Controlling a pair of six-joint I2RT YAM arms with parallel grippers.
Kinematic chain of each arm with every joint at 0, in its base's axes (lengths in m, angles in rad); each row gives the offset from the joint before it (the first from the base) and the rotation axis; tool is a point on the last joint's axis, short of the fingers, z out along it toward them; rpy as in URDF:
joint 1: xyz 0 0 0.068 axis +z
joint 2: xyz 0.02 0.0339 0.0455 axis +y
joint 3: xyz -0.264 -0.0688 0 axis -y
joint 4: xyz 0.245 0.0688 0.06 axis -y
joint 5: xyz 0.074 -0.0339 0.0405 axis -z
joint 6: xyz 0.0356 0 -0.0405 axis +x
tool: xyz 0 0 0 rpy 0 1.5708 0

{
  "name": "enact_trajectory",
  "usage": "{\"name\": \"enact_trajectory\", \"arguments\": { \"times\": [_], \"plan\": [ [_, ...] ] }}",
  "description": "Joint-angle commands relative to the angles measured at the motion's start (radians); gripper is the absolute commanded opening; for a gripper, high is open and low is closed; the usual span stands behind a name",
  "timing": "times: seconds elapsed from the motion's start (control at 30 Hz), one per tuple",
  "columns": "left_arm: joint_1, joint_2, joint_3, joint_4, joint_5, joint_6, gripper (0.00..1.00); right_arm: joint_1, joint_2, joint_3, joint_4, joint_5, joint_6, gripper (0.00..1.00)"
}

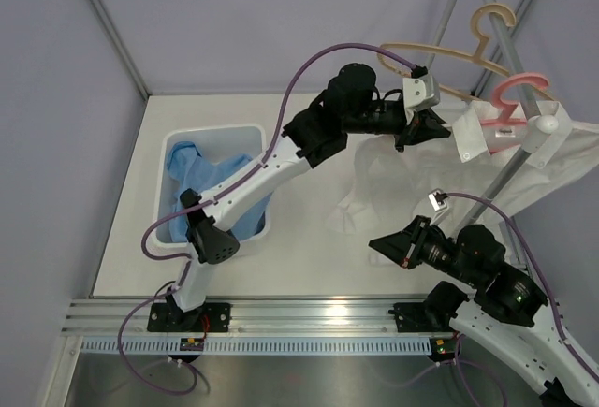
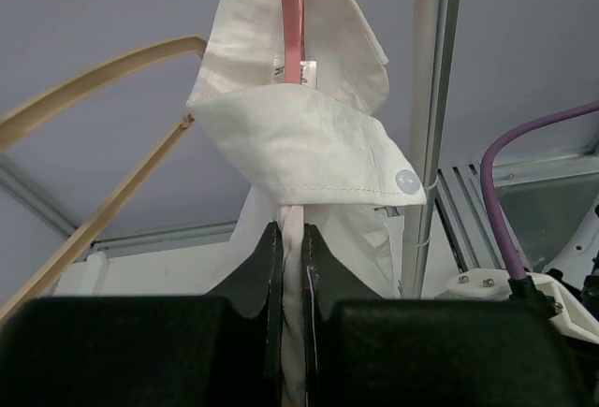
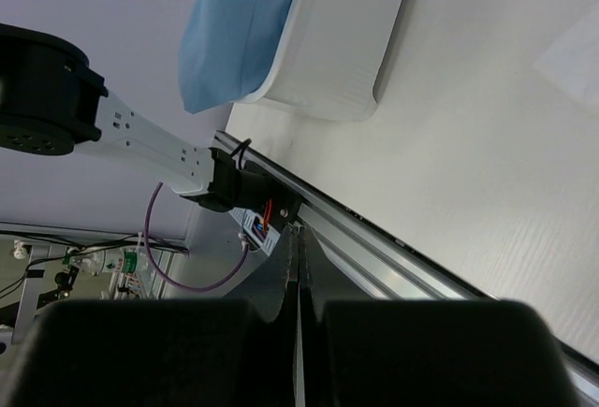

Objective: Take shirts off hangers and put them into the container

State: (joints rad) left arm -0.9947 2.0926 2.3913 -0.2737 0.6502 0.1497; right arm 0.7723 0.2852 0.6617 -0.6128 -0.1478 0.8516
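The white shirt (image 1: 524, 168) hangs at the back right on the pink hanger (image 1: 520, 87), its collar (image 2: 309, 136) folded round the hanger's neck (image 2: 292, 14). My left gripper (image 1: 440, 132) (image 2: 293, 239) is shut on the shirt's front placket just below the collar. Behind it the tan hanger (image 1: 468, 47) (image 2: 94, 98) hangs bare. The light blue shirt (image 1: 217, 187) (image 3: 234, 33) lies in the white container (image 1: 215, 131) (image 3: 337, 51) at the left, spilling over its rim. My right gripper (image 1: 374, 243) (image 3: 301, 239) hovers well above the table, shut on nothing.
A metal rack pole (image 2: 430, 98) runs right beside the collar, and a white pole with a round knob (image 1: 546, 124) sticks out by the pink hanger. The white shirt's lower part drapes onto the table (image 1: 309, 267). An aluminium rail (image 1: 309, 313) lines the near edge.
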Motion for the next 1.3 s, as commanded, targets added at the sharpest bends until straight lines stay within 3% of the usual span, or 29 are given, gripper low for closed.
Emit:
{"name": "enact_trajectory", "arguments": {
  "times": [0.0,0.23,0.37,0.47,0.6,0.7,0.87,1.1,1.27],
  "plan": [
    [0.002,-0.164,0.014,0.059,-0.156,-0.055,0.00,0.007,-0.004,0.065,-0.033,0.021,-0.029,0.00],
    [0.007,-0.247,0.062,-0.064,-0.369,-0.085,0.00,0.007,0.032,0.127,-0.065,0.013,-0.095,0.00],
    [0.013,-0.331,0.010,-0.212,-0.477,-0.145,0.00,0.007,0.161,0.196,-0.102,-0.010,-0.180,0.26],
    [0.013,-0.440,-0.164,-0.196,-0.445,-0.202,0.00,0.007,0.200,0.245,-0.099,-0.003,-0.210,0.30],
    [0.013,-0.439,-0.135,-0.277,-0.386,-0.202,0.00,0.007,0.209,0.288,-0.081,0.004,-0.218,0.43],
    [0.013,-0.434,-0.093,-0.399,-0.446,-0.211,0.00,0.007,0.227,0.323,-0.085,-0.003,-0.236,0.50],
    [0.013,-0.584,-0.312,-0.412,-0.544,-0.256,0.00,0.008,0.317,0.442,-0.079,-0.028,-0.290,0.67],
    [0.013,-0.790,-0.546,-0.519,-0.647,-0.311,0.00,0.008,0.543,0.737,-0.120,-0.038,-0.419,0.70],
    [0.013,-0.900,-0.652,-0.547,-0.647,-0.351,0.00,0.008,0.727,0.941,-0.127,-0.010,-0.496,0.63]
  ]
}}
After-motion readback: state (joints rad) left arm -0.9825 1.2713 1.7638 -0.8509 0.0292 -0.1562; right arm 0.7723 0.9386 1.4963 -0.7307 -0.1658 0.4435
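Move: The left hand already pinches the white shirt's collar; the container lies about 47 cm to its left, 6 cm ahead and 40 cm below. The pink hanger's neck is some 10 cm to its right, 1 cm ahead and 4 cm above; the wooden hanger is roughly 10 cm ahead, 6 cm right and 5 cm up. From the empty right hand, the pink hanger is about 14 cm ahead, 21 cm right and 22 cm above. Still pinching the collar, the left hand carries shirt 25 cm left off the rack; right rises 18 cm, opening. ##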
